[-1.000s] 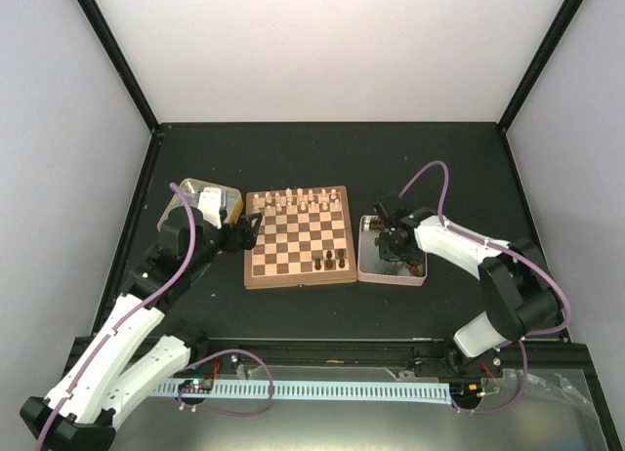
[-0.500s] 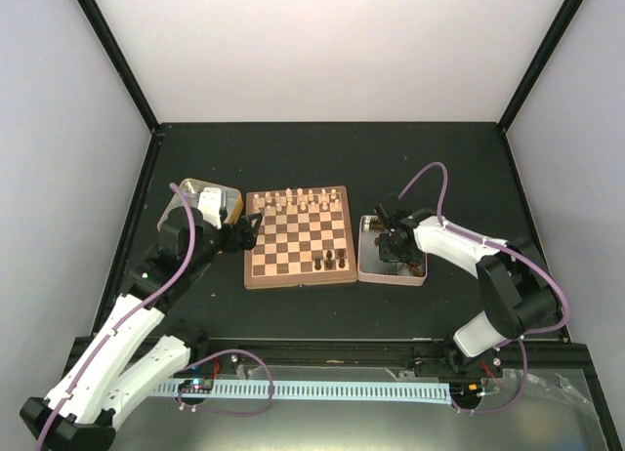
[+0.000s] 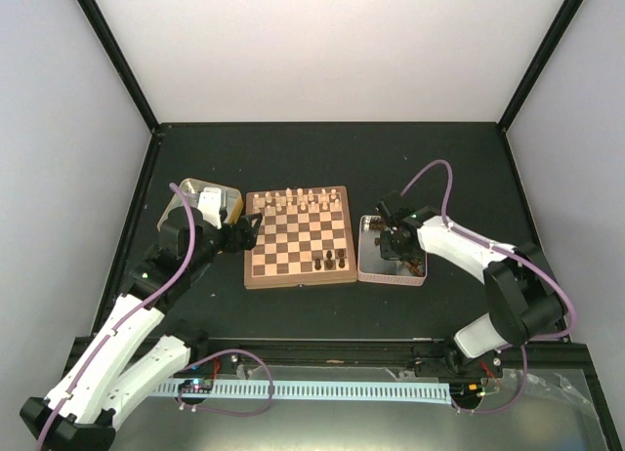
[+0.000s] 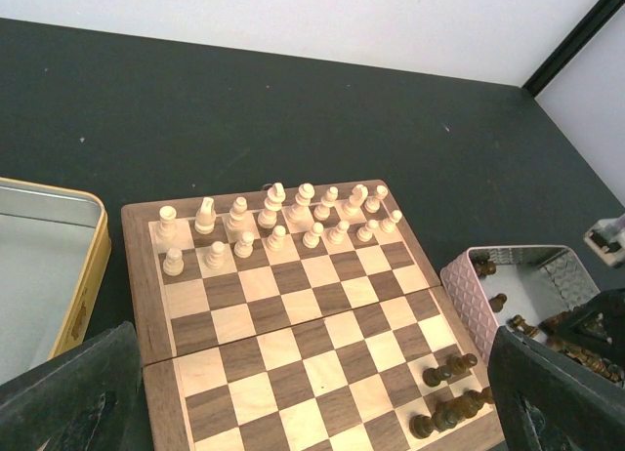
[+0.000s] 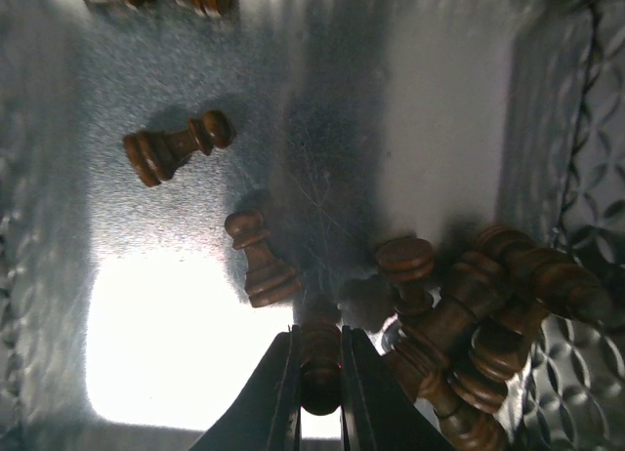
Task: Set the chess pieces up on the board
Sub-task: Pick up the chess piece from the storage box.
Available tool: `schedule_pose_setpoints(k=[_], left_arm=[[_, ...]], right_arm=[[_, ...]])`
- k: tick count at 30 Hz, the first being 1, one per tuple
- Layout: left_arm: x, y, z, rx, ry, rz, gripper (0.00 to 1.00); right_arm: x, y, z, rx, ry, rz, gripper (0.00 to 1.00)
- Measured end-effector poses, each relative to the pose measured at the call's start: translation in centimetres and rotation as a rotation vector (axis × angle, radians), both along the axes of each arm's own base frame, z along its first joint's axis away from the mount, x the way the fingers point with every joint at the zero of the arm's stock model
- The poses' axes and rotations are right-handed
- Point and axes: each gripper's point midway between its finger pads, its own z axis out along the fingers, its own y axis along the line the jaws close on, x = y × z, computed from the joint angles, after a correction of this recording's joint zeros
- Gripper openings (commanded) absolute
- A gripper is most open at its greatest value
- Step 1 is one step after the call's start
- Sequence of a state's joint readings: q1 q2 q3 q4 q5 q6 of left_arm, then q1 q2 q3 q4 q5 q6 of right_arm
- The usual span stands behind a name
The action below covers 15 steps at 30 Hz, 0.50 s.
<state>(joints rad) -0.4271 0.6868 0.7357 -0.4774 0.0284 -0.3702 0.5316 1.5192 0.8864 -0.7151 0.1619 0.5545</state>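
Note:
The board (image 3: 293, 246) lies mid-table, with pale cream pieces (image 4: 278, 217) in its far rows and several dark chess pieces (image 3: 335, 261) at its near right corner (image 4: 444, 392). Down inside the pink tin (image 3: 369, 271), my right gripper (image 5: 319, 373) is shut on a dark chess piece (image 5: 319, 358). Loose dark pieces lie around it: one pawn (image 5: 256, 259), another pawn (image 5: 171, 146) and a pile (image 5: 479, 334) to the right. My left gripper (image 3: 256, 224) hovers open over the board's left edge with nothing in it; its dark fingertips (image 4: 68, 392) frame the left wrist view.
A gold tin (image 3: 227, 192) sits left of the board, under the left arm; its rim (image 4: 93, 266) shows in the left wrist view. The pink tin (image 4: 469, 295) stands just right of the board. Black enclosure posts rise at the table's far corners.
My right gripper's jaws have closed onto a dark piece inside the pink tin. The left arm has not moved.

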Motion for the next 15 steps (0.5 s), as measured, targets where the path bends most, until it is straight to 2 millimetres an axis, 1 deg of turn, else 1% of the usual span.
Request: schedule_pose_setpoints(k=[7, 11, 15], left_arm=[[0.0, 0.0, 0.0, 0.0, 0.0, 0.0, 0.99], [0.0, 0.0, 0.0, 0.0, 0.0, 0.0, 0.99], [0.0, 0.0, 0.0, -0.001, 0.001, 0.001, 0.99]], right_arm=[[1.5, 0.9, 4.4, 0.058, -0.098, -0.001, 0.09], [2.2, 1.8, 6.3, 0.079, -0.132, 0.012, 0.09], [2.4, 3.6, 8.2, 0.105, -0.159, 0.052, 0.09]])
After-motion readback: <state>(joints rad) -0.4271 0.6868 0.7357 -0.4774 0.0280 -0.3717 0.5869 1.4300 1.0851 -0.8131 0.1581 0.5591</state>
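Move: Low in the storage box, the right hand already holds a dark chess piece. The board's near right corner with the dark pieces already set lies about 13 cm to its left, level fore and aft, some 2 cm above. A loose pawn lies 2 cm ahead and 1 cm left, a second one 4 cm ahead and 3 cm left; the pile of pieces is 3 cm right, 1 cm ahead. From the left hand that corner is roughly 14 cm right, 2 cm ahead, 22 cm below. Lifting the dark piece still pinched between its nearly shut fingers, the right hand rises about 8 cm out of the storage box. It eases forward a little first, then swings left towards the board, some 3.5 cm in all, while the wrist tips the fingers forward by about 10 degrees. ##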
